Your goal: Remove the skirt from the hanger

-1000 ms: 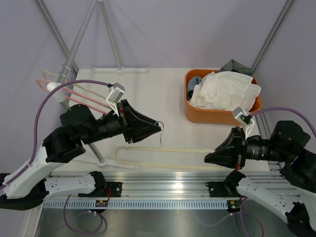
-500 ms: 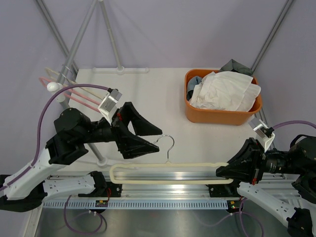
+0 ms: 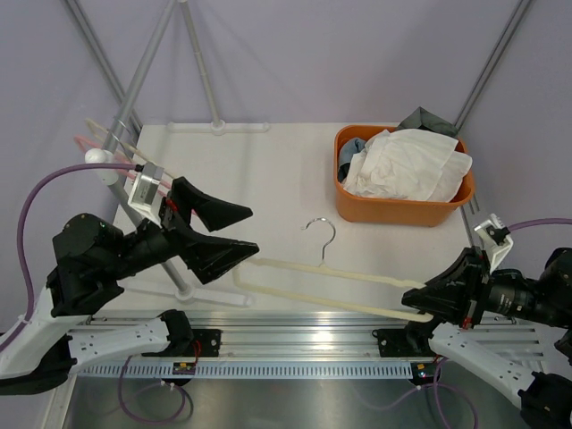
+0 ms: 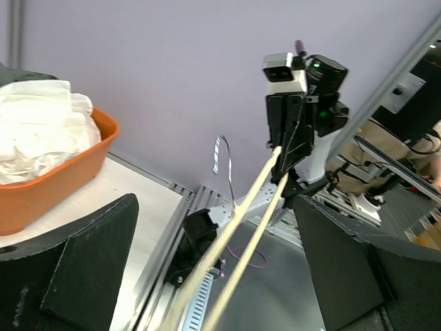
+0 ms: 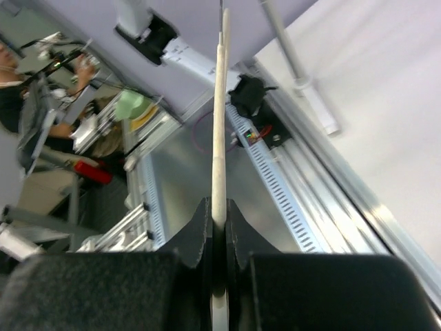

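Note:
The cream hanger (image 3: 340, 275) lies slanted over the table's near edge, its metal hook (image 3: 320, 234) pointing away, with no cloth on it. My right gripper (image 3: 413, 302) is shut on its right end; in the right wrist view the hanger (image 5: 219, 124) runs straight out from the right gripper (image 5: 219, 207). My left gripper (image 3: 254, 232) stands open, just left of the hanger's left end and apart from it. In the left wrist view the hanger (image 4: 234, 241) shows beyond the open left gripper (image 4: 215, 203). White cloth (image 3: 407, 165), possibly the skirt, is heaped in the orange basket (image 3: 393, 213).
Pink and cream hangers (image 3: 98, 143) hang on a metal rack (image 3: 143, 71) at the far left. A grey cloth (image 3: 427, 121) lies behind the basket. The aluminium rail (image 3: 295, 335) with the arm bases runs along the near edge.
My left gripper opened, let go of the hanger and drew back to the left. The right gripper pulled the hanger's right end toward the near right, so it now lies slanted.

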Tool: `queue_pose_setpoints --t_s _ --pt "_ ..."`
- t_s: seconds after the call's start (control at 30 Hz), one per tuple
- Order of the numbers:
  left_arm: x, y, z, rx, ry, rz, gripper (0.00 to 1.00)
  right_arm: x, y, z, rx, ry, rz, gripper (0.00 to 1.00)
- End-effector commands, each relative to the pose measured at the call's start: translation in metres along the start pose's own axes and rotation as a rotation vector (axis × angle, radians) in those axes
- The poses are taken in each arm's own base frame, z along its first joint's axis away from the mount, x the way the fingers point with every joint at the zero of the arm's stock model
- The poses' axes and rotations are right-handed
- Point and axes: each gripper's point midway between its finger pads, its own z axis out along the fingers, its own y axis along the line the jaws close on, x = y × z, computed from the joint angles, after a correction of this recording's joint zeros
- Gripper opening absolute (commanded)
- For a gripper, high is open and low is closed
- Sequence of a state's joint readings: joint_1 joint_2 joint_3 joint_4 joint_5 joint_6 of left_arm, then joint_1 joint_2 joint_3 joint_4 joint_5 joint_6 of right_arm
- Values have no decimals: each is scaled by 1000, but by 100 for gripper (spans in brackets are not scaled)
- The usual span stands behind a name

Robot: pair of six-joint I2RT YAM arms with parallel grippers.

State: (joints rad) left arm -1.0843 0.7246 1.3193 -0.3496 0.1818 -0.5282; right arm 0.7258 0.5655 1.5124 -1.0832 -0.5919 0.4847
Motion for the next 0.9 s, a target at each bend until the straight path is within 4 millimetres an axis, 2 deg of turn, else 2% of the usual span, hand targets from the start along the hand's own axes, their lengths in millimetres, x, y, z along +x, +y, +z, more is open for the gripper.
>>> queue_pose_setpoints --t_s 0.0,0.07,0.1,0.17,0.27,0.3,0.33,0.37,0.43,0.47,0.5,0.53,0.57,0.6,0.63,0.67,0.7,0.73,0.77,0.8,0.87 --pt "6 25 3 -102 -4 45 99 -13 -32 -15 245 -47 -20 0" --pt "15 28 4 -102 15 44 99 -19 -43 -16 319 -61 -17 0" --pt "20 28 5 -89 30 45 99 -23 -59 -15 399 -66 -10 0" --pt "27 25 7 -58 57 53 99 -27 -77 -14 480 -64 -24 0" --pt "53 22 17 7 143 33 99 -56 -113 -9 663 -127 -83 0" --pt "60 24 19 15 158 22 99 -64 -119 -7 690 -140 -102 0" --pt "71 23 22 39 192 -3 99 -74 -128 3 717 -129 -136 0" --pt "91 31 24 33 235 -28 99 -91 -128 12 703 -172 -177 0" --pt "106 31 27 67 252 -62 99 -110 -134 31 691 -174 -252 0" --pt "123 41 28 55 271 -77 99 -129 -133 40 682 -223 -284 0" --pt "132 45 27 49 282 -88 99 -137 -134 47 678 -229 -311 0" --pt "140 50 26 35 292 -95 99 -145 -144 63 687 -202 -348 0" --pt "145 54 24 29 296 -98 99 -163 -141 69 680 -246 -375 0" --pt "159 61 21 11 319 -104 99 -171 -143 77 676 -248 -396 0" --pt "164 65 19 1 327 -99 99 -176 -154 94 679 -217 -423 0" --pt "169 69 17 -9 331 -98 99 -192 -147 102 652 -256 -448 0" --pt "177 74 10 -23 338 -99 99 -200 -147 110 642 -264 -466 0" --pt "181 78 7 -38 339 -97 99 -203 -157 128 637 -241 -475 0" --pt "185 81 5 -47 339 -97 99 -217 -152 135 611 -263 -516 0" --pt "187 82 0 -50 332 -95 99 -222 -151 144 590 -257 -531 0" --pt "204 94 -6 -83 349 -111 99 -232 -152 172 525 -233 -574 0"
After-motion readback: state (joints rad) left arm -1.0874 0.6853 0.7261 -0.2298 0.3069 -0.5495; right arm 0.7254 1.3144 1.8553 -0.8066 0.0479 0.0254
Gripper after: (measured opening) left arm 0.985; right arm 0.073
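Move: The empty cream hanger is already in my right hand, its hook free. The rack's bar is roughly 24 cm ahead of that hand, 42 cm to its left and 14 cm higher; the hangers already hung sit about 18 cm ahead and 41 cm left, some 7 cm above the hand. The orange bin is about 47 cm ahead, 14 cm right and 35 cm below. From my left hand the bar is some 17 cm ahead, 17 cm left and 7 cm up. I keep the hanger pinched in my right hand and sweep it forward about 28 cm, first edging right, then bearing left towards the rack's bar, while the wrist swings some 30 degrees clockwise and the fingers tip down. My left hand, empty and wide open, sinks about 23 cm away from the hanger, drifting right. ##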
